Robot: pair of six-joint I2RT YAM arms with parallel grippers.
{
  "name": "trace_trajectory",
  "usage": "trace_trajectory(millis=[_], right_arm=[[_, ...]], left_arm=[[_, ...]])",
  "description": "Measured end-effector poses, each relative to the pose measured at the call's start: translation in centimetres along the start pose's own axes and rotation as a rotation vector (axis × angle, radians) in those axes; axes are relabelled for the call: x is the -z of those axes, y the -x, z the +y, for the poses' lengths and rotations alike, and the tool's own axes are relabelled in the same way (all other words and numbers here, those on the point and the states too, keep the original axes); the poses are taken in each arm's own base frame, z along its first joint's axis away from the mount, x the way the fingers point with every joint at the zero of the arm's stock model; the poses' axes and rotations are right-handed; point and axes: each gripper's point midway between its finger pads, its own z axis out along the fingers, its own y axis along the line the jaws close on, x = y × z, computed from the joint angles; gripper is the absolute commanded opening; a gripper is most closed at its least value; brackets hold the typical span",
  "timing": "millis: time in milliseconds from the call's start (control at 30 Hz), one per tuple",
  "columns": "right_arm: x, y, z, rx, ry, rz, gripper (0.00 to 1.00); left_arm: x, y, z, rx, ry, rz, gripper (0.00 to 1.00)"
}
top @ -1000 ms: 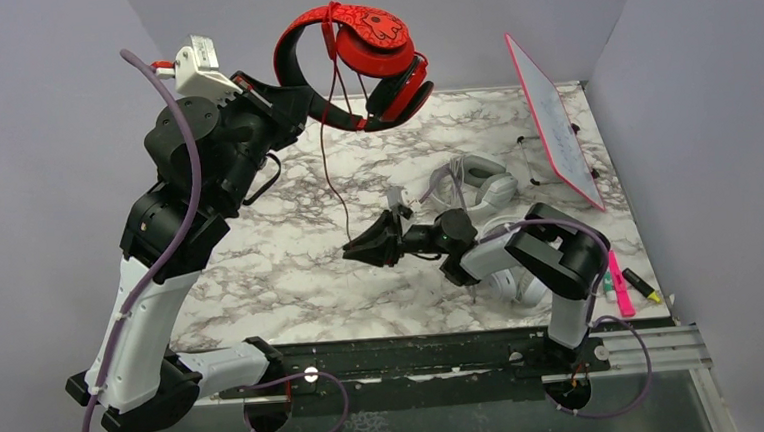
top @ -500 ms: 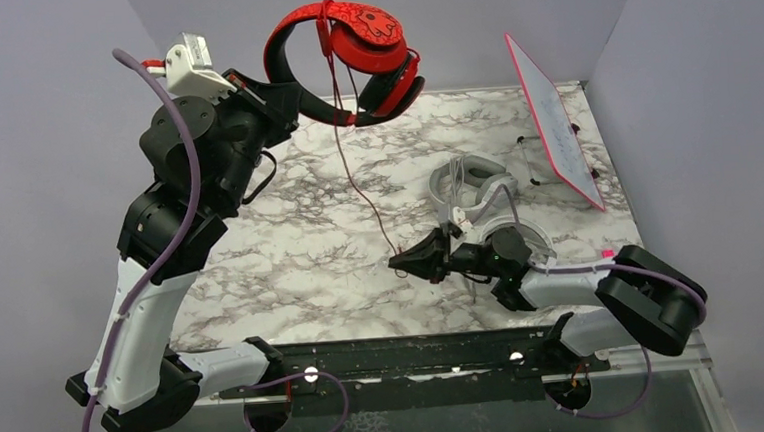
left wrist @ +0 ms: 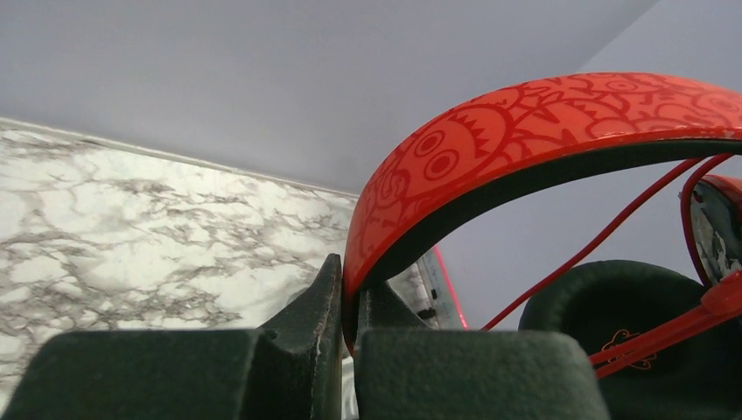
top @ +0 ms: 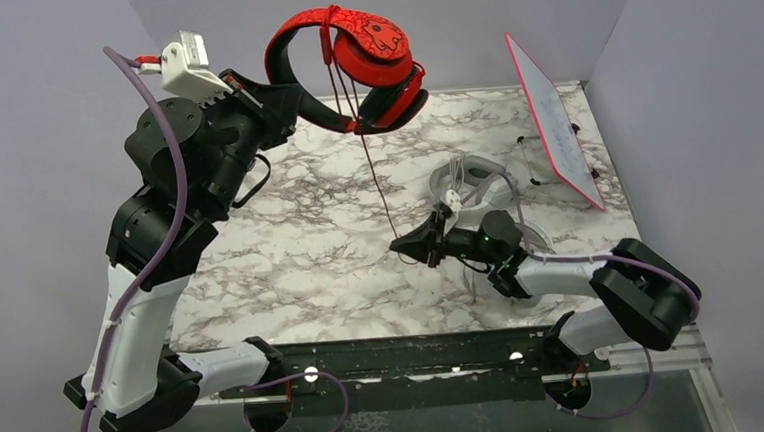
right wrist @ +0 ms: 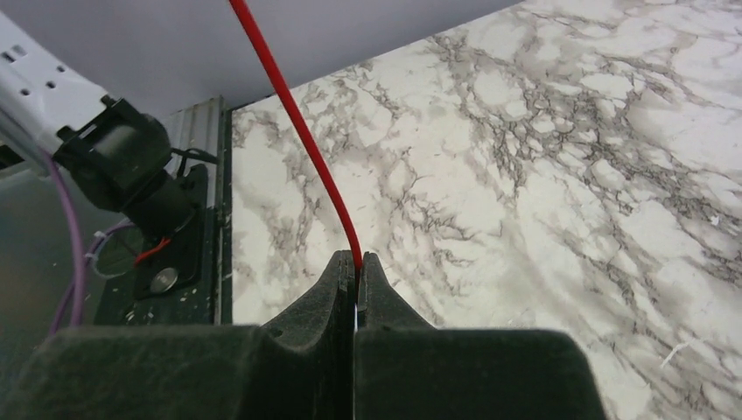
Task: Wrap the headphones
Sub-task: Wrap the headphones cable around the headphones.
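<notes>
The red-and-black headphones hang high over the back of the marble table, and my left gripper is shut on the headband. The jaws pinch the band near its middle. Its red cable loops over the band and runs down to my right gripper, which is shut on it low above the table. In the right wrist view the cable enters the closed fingertips. A white-silver headset lies behind the right gripper. A light grey one is partly hidden under the right arm.
A red-framed whiteboard leans against the right wall at the back. Grey walls close in the table on three sides. The black rail with the arm bases runs along the near edge.
My right gripper closed on the red cable and moved right, drawing the cable with it. The left arm shifted slightly, still holding the headphones high.
</notes>
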Motion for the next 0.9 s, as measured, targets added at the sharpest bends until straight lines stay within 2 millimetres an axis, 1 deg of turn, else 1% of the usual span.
trace_trajectory(millis=[33,100,167,267,300,367,467,567,633,667,700,733,800,900], right_arm=[[-0.7,-1.0,-0.7,-0.018,-0.006,0.028,0.01],[-2.2,-1.0,-1.4,-0.023,0.008,0.036,0.01],[-3.3,-1.3,-2.3,-0.032,0.009,0.039,0.01],[-3.6,-1.8,-4.0,-0.062,-0.018,0.038,0.01],[-3.3,-1.8,-5.0,-0.075,-0.039,0.035,0.01],[-2.8,-1.4,-7.8,-0.096,-0.096,0.025,0.01],[-1.5,0.2,-12.4,-0.108,-0.184,0.007,0.01],[-1.3,3.0,-16.3,-0.086,-0.249,0.01,0.01],[-1.7,5.0,-18.0,-0.054,-0.268,0.023,0.01],[-2.1,6.1,-18.5,-0.037,-0.27,0.032,0.01],[-2.5,7.1,-18.8,-0.024,-0.268,0.045,0.01],[-2.9,8.0,-19.2,-0.014,-0.268,0.059,0.01],[-3.8,9.9,-19.7,-0.001,-0.265,0.085,0.01],[-4.9,12.2,-20.5,0.001,-0.266,0.129,0.01]], left_arm=[[0.0,-0.2,-0.3,0.009,-0.015,0.011,0.0],[0.1,-0.7,-0.9,0.027,-0.044,0.036,0.0],[0.2,-1.5,-1.6,0.044,-0.078,0.076,0.0],[0.4,-2.7,-2.0,0.054,-0.103,0.137,0.0],[0.5,-3.4,-1.9,0.056,-0.103,0.166,0.0],[0.8,-4.8,-1.5,0.055,-0.096,0.219,0.0],[1.5,-7.0,-0.3,0.039,-0.058,0.315,0.0],[3.0,-9.5,2.0,-0.002,0.014,0.423,0.0],[4.5,-11.3,4.1,-0.046,0.074,0.502,0.0],[5.5,-12.4,5.7,-0.089,0.119,0.554,0.0],[6.1,-12.9,6.5,-0.112,0.145,0.58,0.0],[6.8,-13.8,8.0,-0.159,0.183,0.623,0.0],[7.8,-15.4,10.2,-0.221,0.246,0.688,0.0],[7.8,-17.1,13.4,-0.321,0.352,0.736,0.0]])
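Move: The red headphones, held by the left hand, have their middle about 10 cm ahead of the right hand, 5 cm to its left and some 35 cm above it. The grey headphones lie on the table roughly 27 cm ahead and 20 cm right of the right hand, the white pair 7 cm ahead and 25 cm right, both about 16 cm below. From the left hand, the red headphones' middle is about 5 cm ahead and 9 cm right, level with it. The red cable, still pinched in the shut right fingers, is carried forward some 23 cm, dipping slightly under the headphones, then rising to end almost 9 cm higher and beyond them. The left hand keeps its grip on the headband, swings a little right, then lowers the headphones about 22 cm while drawing back, tipping fingers down some 40 degrees and rolling its left side up. ##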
